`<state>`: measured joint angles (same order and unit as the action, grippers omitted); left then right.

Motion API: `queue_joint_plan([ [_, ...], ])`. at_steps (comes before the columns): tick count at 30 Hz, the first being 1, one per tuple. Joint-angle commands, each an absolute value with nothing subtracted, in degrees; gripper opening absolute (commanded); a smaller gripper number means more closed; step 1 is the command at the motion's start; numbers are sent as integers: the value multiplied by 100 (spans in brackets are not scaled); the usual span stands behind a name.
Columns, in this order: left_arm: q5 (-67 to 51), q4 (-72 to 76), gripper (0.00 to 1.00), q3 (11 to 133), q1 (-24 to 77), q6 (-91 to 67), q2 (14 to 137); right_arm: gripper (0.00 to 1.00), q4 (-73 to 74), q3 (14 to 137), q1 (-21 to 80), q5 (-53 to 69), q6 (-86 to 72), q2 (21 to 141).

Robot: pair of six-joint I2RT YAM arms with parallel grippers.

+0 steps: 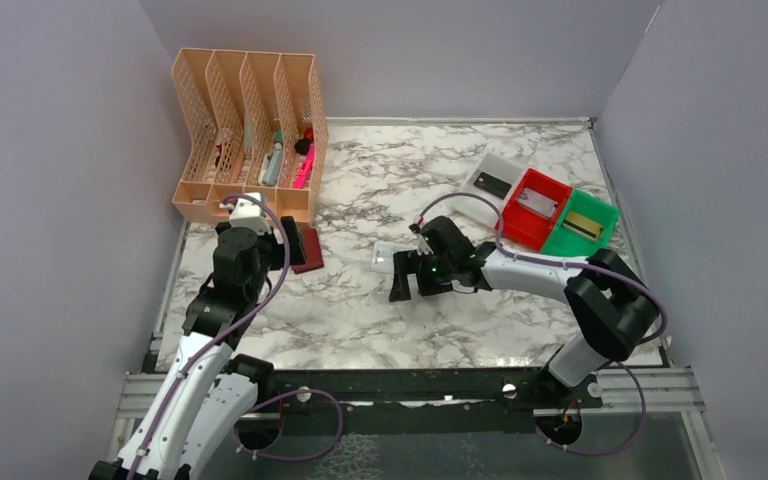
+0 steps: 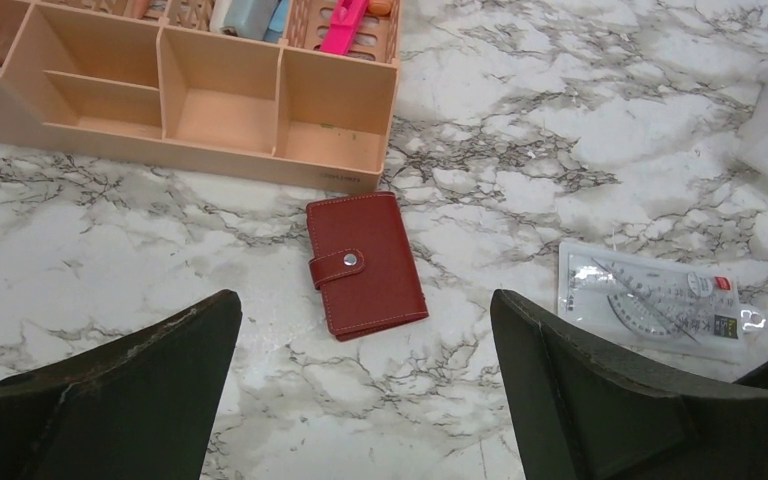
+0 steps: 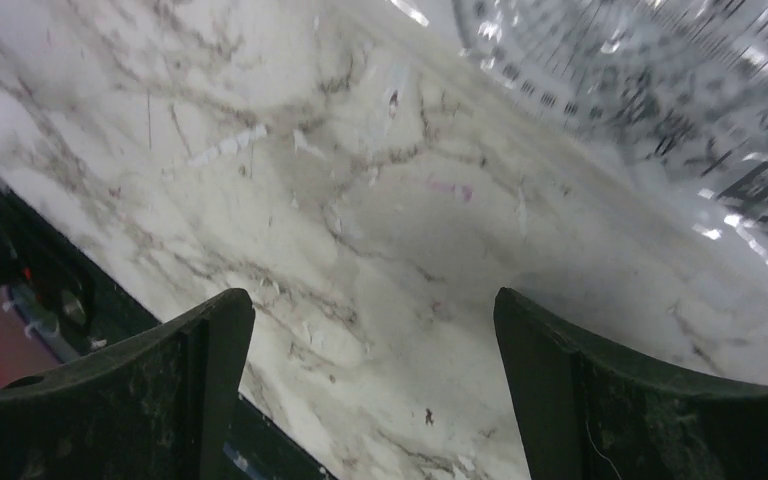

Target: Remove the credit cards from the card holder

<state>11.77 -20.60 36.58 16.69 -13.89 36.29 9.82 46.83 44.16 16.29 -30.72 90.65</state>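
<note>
The card holder [image 2: 365, 265], a maroon wallet, lies flat on the marble with its tab snapped shut; it shows in the top view too [image 1: 309, 250], just in front of the peach organizer. My left gripper [image 2: 364, 302] [image 1: 293, 243] hovers open right over it, with nothing between its fingers. Three credit cards lie apart in bins at the right: a black one [image 1: 493, 184], a silver one [image 1: 537, 203] and a gold one [image 1: 582, 224]. Open and empty, my right gripper [image 3: 372, 298] [image 1: 412, 284] hangs low over bare marble near the table's middle.
A peach desk organizer [image 1: 245, 130] [image 2: 190, 100] with pens stands at the back left. A clear pack with a protractor [image 1: 388, 255] [image 2: 650, 300] [image 3: 660, 90] lies beside the right gripper. White [image 1: 510, 165], red [image 1: 550, 182] and green [image 1: 605, 212] bins sit at the right.
</note>
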Motion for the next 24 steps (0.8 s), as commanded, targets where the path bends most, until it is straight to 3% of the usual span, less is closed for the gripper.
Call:
queue_joint_plan([
  [1, 1046, -1940, 99, 3627, 1620, -1332, 3680, 95, 823, 5154, 4470, 997, -3492, 9538],
  [11, 1039, -1924, 99, 3630, 1546, -1302, 3849, 100, 1533, 7072, 4428, -1234, -3592, 11302],
  [18, 1020, -1917, 99, 3630, 1504, -1301, 3940, 100, 2569, 9508, 4220, -942, -2410, 12960],
  [24, 1011, -1933, 99, 3630, 1476, -1301, 3959, 100, 2093, 8730, 4218, -482, -2280, 11650],
])
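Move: The clear ruler pack lies flat about 8 cm ahead of the right hand and 2 cm to its right, some 3 cm lower. On the same table, the closed red card holder is roughly 11 cm ahead and 19 cm to the left of this hand, and the white box about 27 cm ahead and 20 cm to the right. From the left hand the pack is around 2 cm ahead, 23 cm to the right and 19 cm below. The right hand, fingers staying wide open and low over the table, sweeps forward about 20 cm and some 7 cm left through the place of the ruler pack, pushing its left end ahead with a finger, while the wrist turns some 25 degrees, clockwise and with the fingers tipping up, and the hand eases to a stop forward and right of the card holder. Meanwhile the left hand, also open and empty, sinks slowly by 1.5 cm towards the card holder. ##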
